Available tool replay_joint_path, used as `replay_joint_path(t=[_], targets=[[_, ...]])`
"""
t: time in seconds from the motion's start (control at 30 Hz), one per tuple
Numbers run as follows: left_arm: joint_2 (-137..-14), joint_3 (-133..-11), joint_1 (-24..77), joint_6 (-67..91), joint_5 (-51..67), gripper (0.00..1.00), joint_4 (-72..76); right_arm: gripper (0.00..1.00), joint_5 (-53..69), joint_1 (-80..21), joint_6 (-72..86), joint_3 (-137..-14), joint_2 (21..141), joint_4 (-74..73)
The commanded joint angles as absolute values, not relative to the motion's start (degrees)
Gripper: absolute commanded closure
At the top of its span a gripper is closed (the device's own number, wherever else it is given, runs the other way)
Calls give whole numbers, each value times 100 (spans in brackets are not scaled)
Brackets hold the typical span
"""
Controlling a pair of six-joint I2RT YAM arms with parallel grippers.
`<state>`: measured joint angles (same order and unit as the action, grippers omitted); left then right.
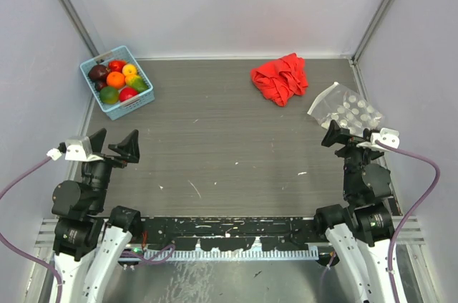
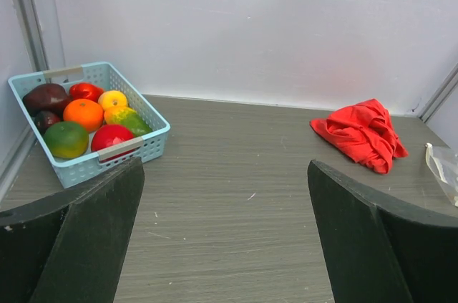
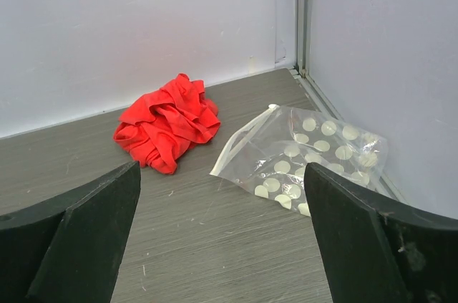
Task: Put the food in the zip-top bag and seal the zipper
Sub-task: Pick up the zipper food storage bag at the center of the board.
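The food [image 1: 117,79] is a heap of small round toy fruits, red, orange, yellow, green and dark purple, lying in a light blue basket [image 1: 136,104] at the far left; the left wrist view shows the food [image 2: 84,114] ahead on the left. The zip-top bag [image 1: 348,107], clear with white dots, lies flat and empty at the far right. Its zipper [image 3: 240,144] runs along the edge facing the red cloth. My left gripper [image 1: 116,138] hangs open and empty above the table, well short of the basket. My right gripper [image 1: 352,135] is open and empty just before the bag [image 3: 315,149].
A crumpled red cloth [image 1: 280,78] lies at the back, left of the bag. Grey walls with metal corner posts close in the table at the back and on both sides. The basket sits against the left wall, the bag against the right wall.
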<state>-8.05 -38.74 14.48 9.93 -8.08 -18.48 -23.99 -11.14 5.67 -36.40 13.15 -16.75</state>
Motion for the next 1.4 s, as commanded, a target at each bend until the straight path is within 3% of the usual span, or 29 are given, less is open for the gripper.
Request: replay_joint_path(t=[0.0, 0.47, 0.9, 1.37], targets=[[-732, -3877, 1409, 1021, -706, 2, -1420, 0, -2470, -1146, 573, -3802, 1380, -1346], [-539, -3867, 1493, 1033, -741, 2, -1451, 0, -2333, -1142, 869, -4169, 2273, -1561], [-311, -3876, 1543, 1016, -818, 2, -1538, 0, -2300, -1142, 1077, -4970, 5143, -1436], [-151, -3884, 1628, 960, -848, 2, -1571, 1, -3960, -1034, 965, -5921, 8213, -533]])
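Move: The zip-top bag lies flat, its middle about 22 cm ahead of the right hand, 14 cm to its right and 29 cm below. The red cloth lies about 32 cm ahead of the right hand and 9 cm to its left, also on the board. From the left hand the bag is some 24 cm ahead, 72 cm to the right and 32 cm below. Right hand, open, swoops 17 cm forward and 15 down towards the bag, tipping down; left eases slightly back, up. ##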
